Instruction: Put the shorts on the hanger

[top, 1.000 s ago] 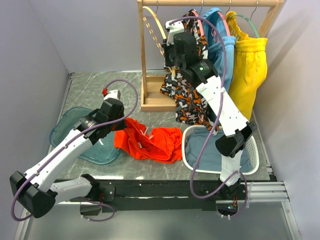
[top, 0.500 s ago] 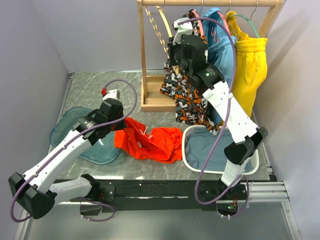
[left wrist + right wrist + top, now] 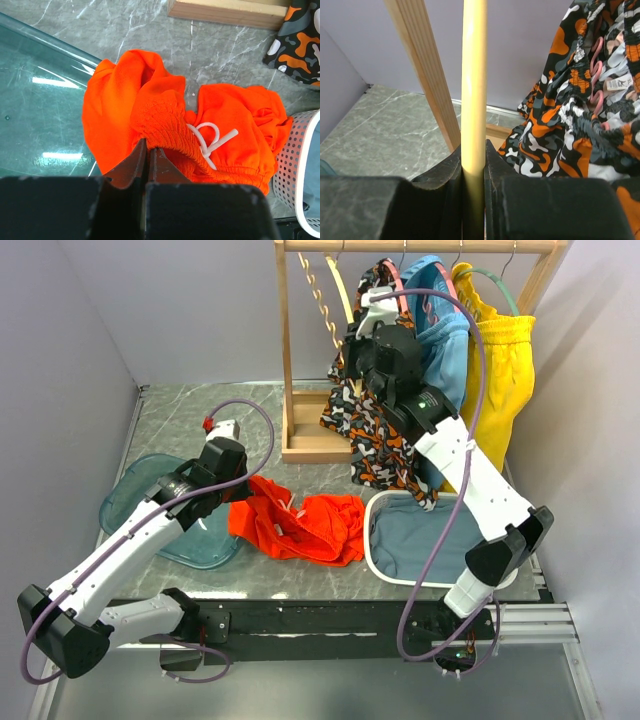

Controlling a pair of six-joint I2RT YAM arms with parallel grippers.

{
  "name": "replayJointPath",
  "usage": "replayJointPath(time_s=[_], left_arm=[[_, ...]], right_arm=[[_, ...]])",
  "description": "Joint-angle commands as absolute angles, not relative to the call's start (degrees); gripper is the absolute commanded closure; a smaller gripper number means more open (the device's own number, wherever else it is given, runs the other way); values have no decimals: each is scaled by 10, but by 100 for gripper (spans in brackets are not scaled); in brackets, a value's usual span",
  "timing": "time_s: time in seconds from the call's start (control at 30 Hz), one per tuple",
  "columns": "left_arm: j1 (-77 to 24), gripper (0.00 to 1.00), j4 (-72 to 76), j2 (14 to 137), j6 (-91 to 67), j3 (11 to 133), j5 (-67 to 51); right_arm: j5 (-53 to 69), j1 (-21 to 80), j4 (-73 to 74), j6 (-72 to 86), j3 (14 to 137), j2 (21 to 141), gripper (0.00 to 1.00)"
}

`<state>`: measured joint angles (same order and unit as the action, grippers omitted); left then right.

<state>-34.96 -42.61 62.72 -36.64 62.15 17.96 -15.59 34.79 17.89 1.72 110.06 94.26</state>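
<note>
The orange-red shorts (image 3: 300, 528) lie crumpled on the marble table, their gathered waistband and white drawstring showing in the left wrist view (image 3: 165, 110). My left gripper (image 3: 243, 504) (image 3: 148, 146) is shut on a fold of the waistband at the left side of the shorts. The pale yellow hanger (image 3: 343, 288) hangs tilted from the top rail of the rack. High up at the rack, my right gripper (image 3: 356, 332) (image 3: 473, 150) is shut on the hanger's smooth rim (image 3: 473, 75).
The wooden rack (image 3: 288, 350) stands at the back, with patterned shorts (image 3: 375, 440), blue shorts (image 3: 452, 335) and yellow shorts (image 3: 502, 360) hanging on it. A white perforated basket (image 3: 378, 558) sits right of the shorts. A teal translucent tray (image 3: 130, 502) lies on the left.
My right arm has carried the hanger to the right and slightly up along the rack. The left arm and the shorts have not moved.
</note>
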Motion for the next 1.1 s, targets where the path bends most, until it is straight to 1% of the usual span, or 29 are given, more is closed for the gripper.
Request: replayJointPath(time_s=[0.0,0.17,0.3,0.4,0.53,0.57,0.73,0.8,0.9,1.07], left_arm=[[-348,99,-404,620,-366,626,197],[-348,99,-407,628,-373,633,201],[-348,99,-407,636,-380,635,208],[-347,99,-403,648,-388,637,216],[-347,99,-405,672,-397,653,223],[-345,99,-405,684,-398,662,226],[-332,99,-417,742,-400,705,227],[-325,99,-424,758,-398,725,224],[-315,99,-428,780,-395,743,225],[-299,99,-426,798,-381,752,219]], right_arm=[[-158,360,124,32,1093,888,100],[-178,375,136,48,1053,846,100],[-177,387,185,77,1041,818,100],[-200,413,220,95,1013,782,100],[-211,446,274,133,957,692,100],[-210,454,286,145,926,671,100],[-139,491,353,227,794,513,100],[-101,502,390,249,764,462,100],[-59,505,419,268,708,408,100],[20,508,441,277,641,363,100]])
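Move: The right hand grips the wooden hanger up by the rail; the orange shorts lie some 18 cm back, 11 cm left and 32 cm below it. The camouflage shorts hang about 8 cm to its right and 4 cm ahead, the white basket some 21 cm back and 21 cm right. The left hand already pinches the orange waistband, the shorts' middle about 9 cm right and 8 cm below, 1 cm back; the teal bin is 13 cm left, 2 cm back. Right hand draws the hanger about 30 cm back from the rail, sinking; left carries the waistband 6 cm forward. ##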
